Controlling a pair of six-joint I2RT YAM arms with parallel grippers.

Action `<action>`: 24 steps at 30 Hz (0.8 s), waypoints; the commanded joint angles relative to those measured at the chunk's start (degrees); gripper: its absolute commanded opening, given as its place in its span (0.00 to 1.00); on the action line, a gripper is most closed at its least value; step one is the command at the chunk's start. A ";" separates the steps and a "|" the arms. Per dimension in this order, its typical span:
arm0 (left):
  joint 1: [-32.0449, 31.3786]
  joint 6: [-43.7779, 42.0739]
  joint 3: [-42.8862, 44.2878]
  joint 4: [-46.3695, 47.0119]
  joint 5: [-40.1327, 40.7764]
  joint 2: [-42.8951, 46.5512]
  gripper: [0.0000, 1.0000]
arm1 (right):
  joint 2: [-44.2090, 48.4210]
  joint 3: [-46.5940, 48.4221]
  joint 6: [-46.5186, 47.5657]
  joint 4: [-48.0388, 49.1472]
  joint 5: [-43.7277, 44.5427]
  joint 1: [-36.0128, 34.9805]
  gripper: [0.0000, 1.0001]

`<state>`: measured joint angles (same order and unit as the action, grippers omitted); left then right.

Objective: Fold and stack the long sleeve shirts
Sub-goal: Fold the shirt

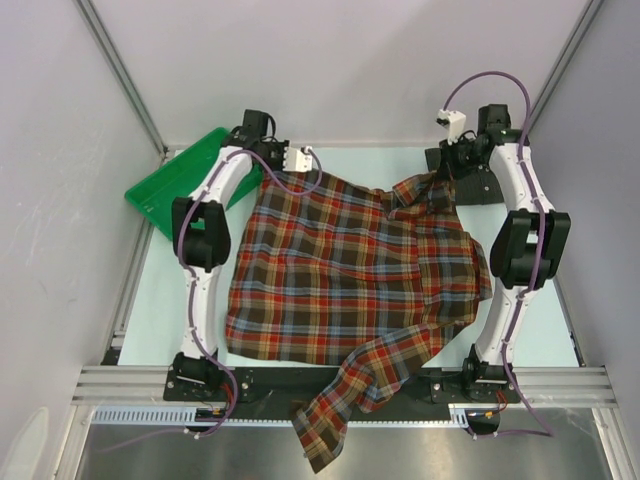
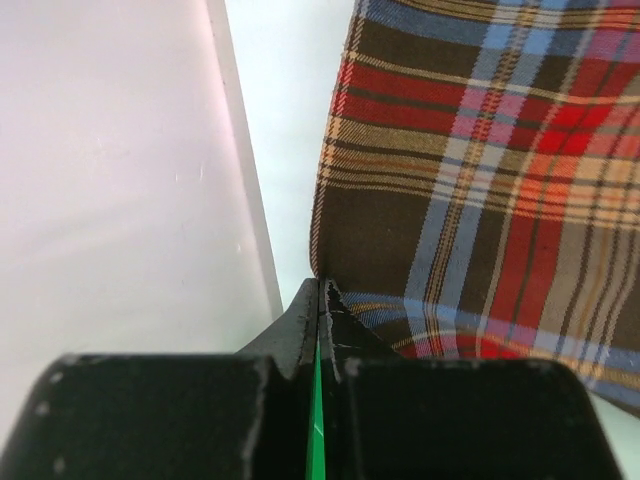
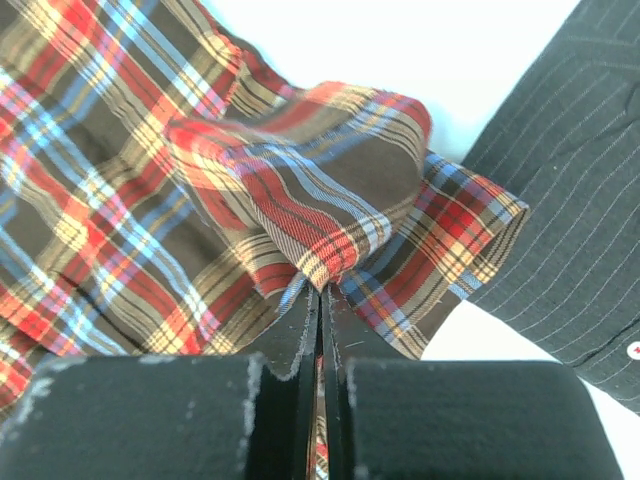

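Observation:
The plaid long sleeve shirt lies spread over the table, one sleeve hanging off the near edge. My left gripper is at its far left corner; in the left wrist view the jaws are shut with the shirt's edge meeting the tips. My right gripper is at the far right; in its wrist view it is shut on a bunched fold of plaid. The charcoal shirt lies under that gripper, pinstriped in the right wrist view.
A green plastic tray leans at the far left corner, beside the left arm. Grey walls and metal frame posts enclose the table on three sides. A black rail runs along the near edge between the arm bases.

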<state>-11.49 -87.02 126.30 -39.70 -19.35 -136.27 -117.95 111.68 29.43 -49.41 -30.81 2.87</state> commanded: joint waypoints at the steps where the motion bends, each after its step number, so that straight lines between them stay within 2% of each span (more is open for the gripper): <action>1: 0.85 -1.91 -4.20 -0.29 -1.65 5.92 0.00 | 4.48 2.23 -1.66 0.01 -3.20 0.20 0.00; 15: 1.11 -1.30 -15.46 1.73 -2.44 14.18 0.00 | 11.94 3.72 -11.14 4.31 -7.69 2.75 0.00; 24: 1.20 -4.73 -24.95 3.32 -2.62 21.56 0.00 | 18.10 0.31 -12.03 3.00 -9.44 4.42 0.00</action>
<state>-10.96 -88.47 105.16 -37.54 -19.79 -120.99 -104.77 112.31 18.65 -47.24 -37.98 6.72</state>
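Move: The plaid shirt is already pinched by both shut grippers, its far left corner in the left hand and the bunched far right part in the right. The middle of the spread shirt lies about 25 cm back and 16 cm right of the left hand, some 10 cm below. The green tray is about 23 cm left of that hand and 4 cm back. From the right hand, the shirt's middle is about 24 cm back and 26 cm left, 10 cm down, with the folded dark shirt 11 cm right and 2 cm farther out. The bunched far right part of the plaid shirt is lifted about 12 cm by the right hand, slowly at first and then faster, drawing back a little late on while the wrist tips the fingers some 15 degrees outward. Meanwhile the left hand carries its corner back about 6 cm and slightly left, dipping some 2 cm and rising again; both grippers keep their pinch. ##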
